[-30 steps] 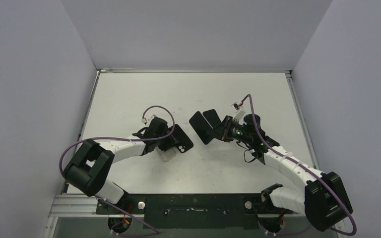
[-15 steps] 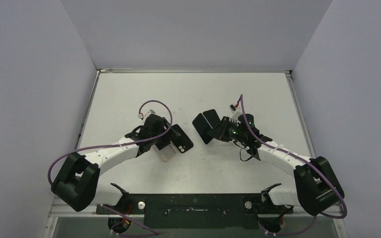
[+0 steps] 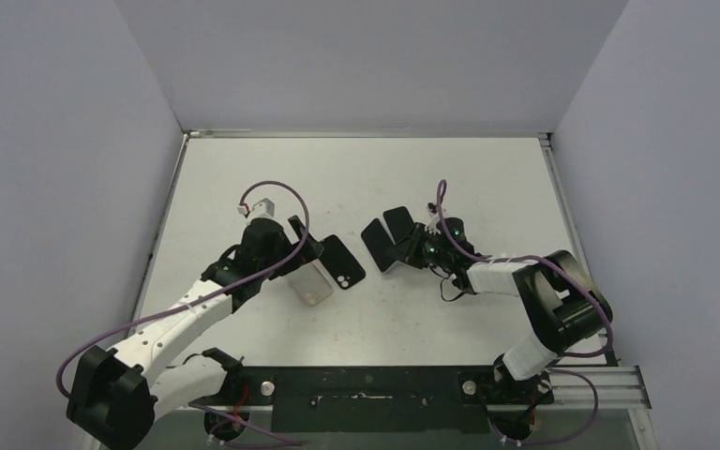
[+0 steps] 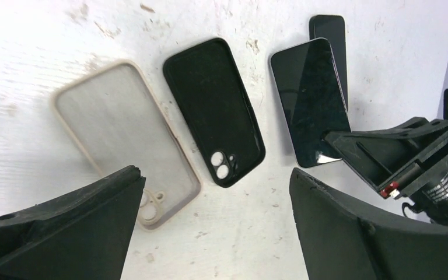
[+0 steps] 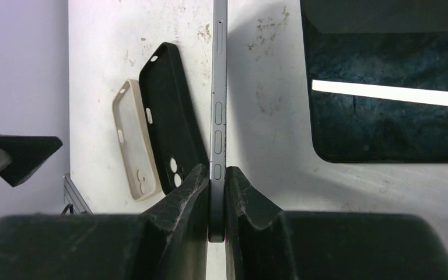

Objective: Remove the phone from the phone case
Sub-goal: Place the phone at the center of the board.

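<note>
A black phone case [image 3: 343, 263] and a clear case [image 3: 311, 284] lie empty side by side on the table, also seen in the left wrist view as the black case [image 4: 214, 111] and the clear case [image 4: 122, 137]. My right gripper [image 3: 412, 249] is shut on a dark phone [image 3: 382, 244], seen edge-on between its fingers in the right wrist view [image 5: 219, 87]. A second phone [image 3: 401, 224] lies flat beside it [image 5: 385, 87]. My left gripper [image 3: 307, 246] is open and empty, just left of the cases [image 4: 213, 189].
Grey walls enclose the white table [image 3: 356, 178] on three sides. The black mounting rail [image 3: 366, 386] runs along the near edge. A purple cable [image 3: 277, 192] loops over my left wrist.
My left arm has pulled back to the left and off the cases, uncovering both. My right arm has folded in at the elbow while its gripper keeps the phone near the same spot.
</note>
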You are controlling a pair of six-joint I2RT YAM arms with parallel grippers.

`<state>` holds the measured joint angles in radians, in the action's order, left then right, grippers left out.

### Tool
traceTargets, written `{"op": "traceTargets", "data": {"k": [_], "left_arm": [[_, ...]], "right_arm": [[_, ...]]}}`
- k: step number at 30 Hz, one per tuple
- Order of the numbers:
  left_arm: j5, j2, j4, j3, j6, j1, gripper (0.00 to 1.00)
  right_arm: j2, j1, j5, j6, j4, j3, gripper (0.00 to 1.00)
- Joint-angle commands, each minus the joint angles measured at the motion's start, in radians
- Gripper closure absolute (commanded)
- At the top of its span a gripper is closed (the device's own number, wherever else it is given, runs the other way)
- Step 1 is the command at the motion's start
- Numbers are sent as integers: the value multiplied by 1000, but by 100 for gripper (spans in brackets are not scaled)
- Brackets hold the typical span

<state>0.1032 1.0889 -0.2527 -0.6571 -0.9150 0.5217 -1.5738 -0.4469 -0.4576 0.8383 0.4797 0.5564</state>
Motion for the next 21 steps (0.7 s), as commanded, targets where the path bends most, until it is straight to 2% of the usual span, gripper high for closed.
{"op": "traceTargets", "data": {"k": [1, 8, 11, 15, 21], "left_arm": [[115, -112, -60, -12, 183, -12, 6], [219, -278, -84, 16, 284, -18, 6], [220, -319, -71, 24, 296, -20, 6], [230, -343, -80, 21, 308, -20, 6], [246, -359, -99, 9, 327, -20, 5]], "right_arm": [[-48, -10, 14, 45, 206, 53, 98], [-160, -19, 40, 91, 341, 21, 87], [-188, -20, 49, 103, 369, 9, 78], [-186, -30, 66, 83, 348, 2, 64], [-141, -33, 117, -2, 256, -19, 58]]}}
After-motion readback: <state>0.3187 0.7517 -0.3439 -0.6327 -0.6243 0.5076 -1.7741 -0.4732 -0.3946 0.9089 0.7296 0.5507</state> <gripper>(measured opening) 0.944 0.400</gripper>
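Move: The right hand holds the phone by its near right edge, and the free spot it is going to has its middle about 5 cm ahead, 5 cm to the left and 4 cm below. The second phone, already on the board, is some 8 cm ahead and 4 cm to the right; the black case is roughly 16 cm to the left and 1 cm back. From the empty left hand the spot is about 8 cm ahead, 21 cm to the right and 10 cm below. The right hand, still pinching the phone between an upper and a lower finger, sinks and slides forward and left by about 2 cm each way to the bare board left of the second phone, then opens part way to let go while still sinking, some 3 cm in all, with the fingers staying around the near right edge. Meanwhile the empty, open left hand draws away from the two cases, rising and going left about 6 cm each way as its fingers tip upward. ##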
